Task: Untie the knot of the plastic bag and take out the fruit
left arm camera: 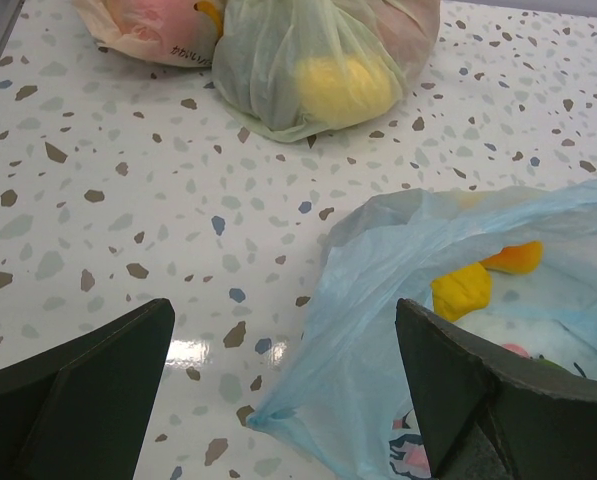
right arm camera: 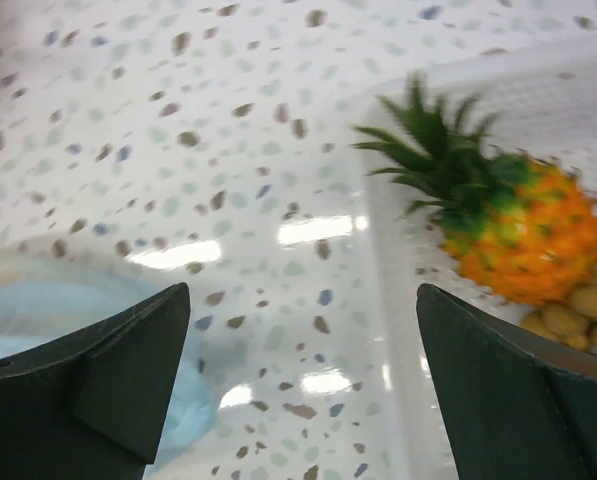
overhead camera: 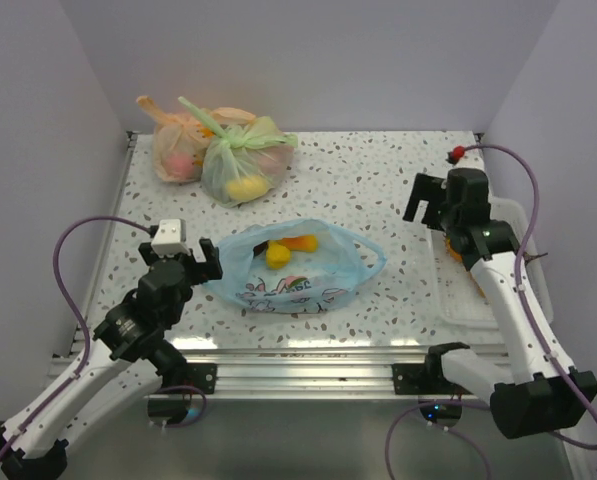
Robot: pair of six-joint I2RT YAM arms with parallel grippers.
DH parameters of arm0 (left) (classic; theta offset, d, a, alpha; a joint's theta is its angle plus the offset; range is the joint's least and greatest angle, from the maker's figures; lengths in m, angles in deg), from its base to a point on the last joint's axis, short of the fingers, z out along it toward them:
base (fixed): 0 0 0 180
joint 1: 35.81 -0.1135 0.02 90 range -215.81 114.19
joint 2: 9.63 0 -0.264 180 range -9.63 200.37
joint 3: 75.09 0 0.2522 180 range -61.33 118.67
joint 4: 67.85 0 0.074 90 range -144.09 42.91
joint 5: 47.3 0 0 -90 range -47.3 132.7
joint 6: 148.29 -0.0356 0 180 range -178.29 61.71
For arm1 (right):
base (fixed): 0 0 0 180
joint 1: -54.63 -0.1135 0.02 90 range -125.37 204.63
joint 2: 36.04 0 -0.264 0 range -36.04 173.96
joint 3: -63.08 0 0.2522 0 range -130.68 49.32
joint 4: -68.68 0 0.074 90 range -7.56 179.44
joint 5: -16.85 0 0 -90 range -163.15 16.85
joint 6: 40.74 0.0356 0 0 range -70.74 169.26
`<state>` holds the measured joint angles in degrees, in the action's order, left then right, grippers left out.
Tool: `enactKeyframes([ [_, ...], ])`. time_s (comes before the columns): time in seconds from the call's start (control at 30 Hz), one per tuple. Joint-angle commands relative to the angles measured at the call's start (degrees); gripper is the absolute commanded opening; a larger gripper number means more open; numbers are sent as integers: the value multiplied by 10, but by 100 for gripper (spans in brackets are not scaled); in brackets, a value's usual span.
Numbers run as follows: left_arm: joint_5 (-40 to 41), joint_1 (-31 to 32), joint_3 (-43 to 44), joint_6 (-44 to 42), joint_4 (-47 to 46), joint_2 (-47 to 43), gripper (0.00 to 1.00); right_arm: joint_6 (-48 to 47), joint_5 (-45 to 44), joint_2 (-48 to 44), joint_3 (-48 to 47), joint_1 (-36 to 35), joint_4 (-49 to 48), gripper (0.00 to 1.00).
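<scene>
The light blue plastic bag (overhead camera: 298, 272) lies mid-table with its mouth gaping; the knot is out of view. Inside it show a yellow fruit (overhead camera: 277, 256) and an orange piece (overhead camera: 301, 242), seen in the left wrist view as the yellow fruit (left arm camera: 461, 290) and orange piece (left arm camera: 515, 257). My left gripper (overhead camera: 183, 264) stands open at the bag's left edge, a corner of the bag (left arm camera: 368, 340) below and beyond its fingers, untouched. My right gripper (overhead camera: 430, 215) hangs open and empty over the table beside the tray. The pineapple (right arm camera: 523, 235) and tan berries (right arm camera: 578, 315) lie in that tray.
A clear plastic tray (overhead camera: 478, 305) sits at the right edge. A tied green bag (overhead camera: 243, 160) and a tied orange bag (overhead camera: 178, 145) with fruit inside rest at the back left. White walls close the back and sides.
</scene>
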<state>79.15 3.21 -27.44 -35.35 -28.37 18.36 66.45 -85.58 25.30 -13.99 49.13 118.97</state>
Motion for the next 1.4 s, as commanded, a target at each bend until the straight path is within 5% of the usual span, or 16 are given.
enactKeyframes([
  [0.0, 2, -3, -1, -8, -32, 4, 98, -26, 57, -9, -30, -76, -6, 99],
  [0.23, 2, -2, -1, -8, -33, 14, 98, -34, 57, 36, -31, -332, -57, 97],
  [0.5, 0, -2, -1, -8, -36, 18, 98, -50, 89, 192, -56, -504, -124, 97],
  [0.97, 0, -2, -2, -11, -38, 16, 100, 175, -107, 373, -45, -522, -310, 99],
  [1.37, 2, -4, -3, -13, -40, 11, 100, 224, -190, 477, -81, -522, -364, 97],
])
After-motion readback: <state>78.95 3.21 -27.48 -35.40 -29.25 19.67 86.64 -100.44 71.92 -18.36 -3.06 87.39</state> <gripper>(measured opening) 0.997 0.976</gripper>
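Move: From the right hand, the yellow fruit in the opened blue bag lies about 37 cm to the left, 2 cm back and some 20 cm below. The orange fruit is about 5 cm to the right of the yellow one and 3 cm farther out. The bag's right handle is roughly 14 cm left of this hand and 2 cm back, the white tray 12 cm right and 2 cm back. For the left hand, the yellow fruit is about 16 cm right, 6 cm ahead and 17 cm below. The right hand ends down among the blue bag's film at the yellow fruit, fingers still wide open; a grip on the fruit can't be seen. From beside the tray it sweeps about 36 cm left, drawing back in an arc, then sinks some 18 cm in all while easing forward again. The wrist swings counter-clockwise nearly 60 degrees, then turns half of that back. ##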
